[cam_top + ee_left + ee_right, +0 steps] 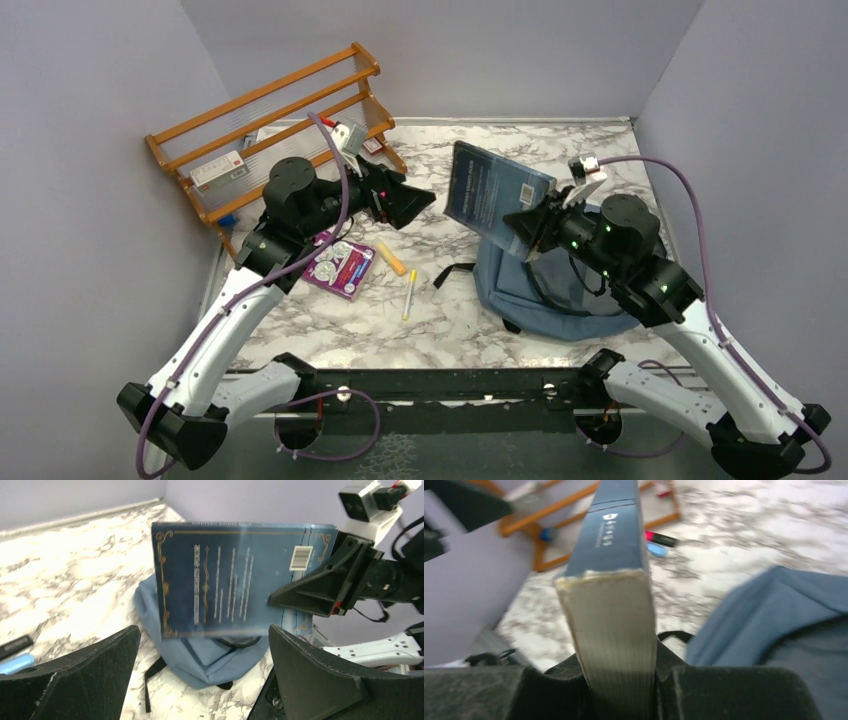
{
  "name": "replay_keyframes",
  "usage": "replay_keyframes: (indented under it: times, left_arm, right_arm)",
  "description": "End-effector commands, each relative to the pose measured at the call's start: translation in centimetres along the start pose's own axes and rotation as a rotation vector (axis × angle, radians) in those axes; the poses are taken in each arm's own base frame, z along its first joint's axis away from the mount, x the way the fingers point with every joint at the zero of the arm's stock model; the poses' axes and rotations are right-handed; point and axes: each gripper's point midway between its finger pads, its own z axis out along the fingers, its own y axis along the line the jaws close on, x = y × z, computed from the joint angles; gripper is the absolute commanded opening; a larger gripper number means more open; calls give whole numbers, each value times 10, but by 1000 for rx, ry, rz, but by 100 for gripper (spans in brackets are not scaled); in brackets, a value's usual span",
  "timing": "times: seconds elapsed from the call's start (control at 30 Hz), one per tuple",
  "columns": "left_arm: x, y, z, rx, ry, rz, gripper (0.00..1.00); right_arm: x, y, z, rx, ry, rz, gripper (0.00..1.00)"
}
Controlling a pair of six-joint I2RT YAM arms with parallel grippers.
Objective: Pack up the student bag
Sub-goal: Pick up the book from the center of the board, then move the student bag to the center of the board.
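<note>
The dusty-blue student bag [545, 285] lies on the marble table at the right, with a black strap trailing left; it also shows in the left wrist view [210, 660] and the right wrist view [774, 605]. My right gripper [530, 228] is shut on a dark blue-grey book [490, 190], holding it upright in the air above the bag's left part. The book's cover faces the left wrist camera [235, 580]; its page edge fills the right wrist view [616, 630]. My left gripper [415, 205] is open and empty, raised left of the book.
A wooden rack [270, 120] stands at the back left. A purple blister pack [342, 265], an orange marker [392, 258] and a yellow-white pen [409, 295] lie on the table left of the bag. Grey walls close in on three sides.
</note>
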Motion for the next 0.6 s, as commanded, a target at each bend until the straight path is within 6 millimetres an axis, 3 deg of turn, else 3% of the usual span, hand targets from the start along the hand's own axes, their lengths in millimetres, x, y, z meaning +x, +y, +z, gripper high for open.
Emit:
replay_keyframes:
  times: [0.0, 0.13, 0.23, 0.4, 0.57]
  left_arm:
    - [38, 50, 4, -217, 95, -82, 99]
    - [65, 64, 17, -255, 162, -108, 99]
    - [79, 64, 29, -272, 198, -102, 99]
    - [108, 52, 58, -273, 268, -90, 99]
    - [128, 39, 89, -293, 298, -84, 98]
  right_arm:
    - [-28, -71, -10, 444, -57, -39, 1]
    - [-41, -91, -12, 577, -60, -106, 1]
    - [-50, -114, -10, 685, -58, -148, 1]
    - [-69, -179, -9, 756, -48, -79, 1]
    - [-94, -232, -29, 848, -104, 20, 1]
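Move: The right hand already holds the book. The bag's opening lies about 17 cm to its right, 4 cm ahead and some 27 cm below; the black strap is some 16 cm left and 2 cm ahead, and the yellow marker 23 cm left, 1 cm back. From the empty, open left hand, the opening is about 41 cm right, 2 cm ahead and 32 cm below, and the strap is 8 cm right, level with it. The right hand keeps the book pinched and swings it about 18 cm right and 12 cm forward, sinking a little, in over the far part of the bag's opening, while the wrist turns clockwise some 45 degrees and the fingers tip downward. Meanwhile the left hand, fingers still wide open and touching nothing, drops about 14 cm and tips its fingers down, first easing slightly forward, then going right towards the bag's near-left side. ##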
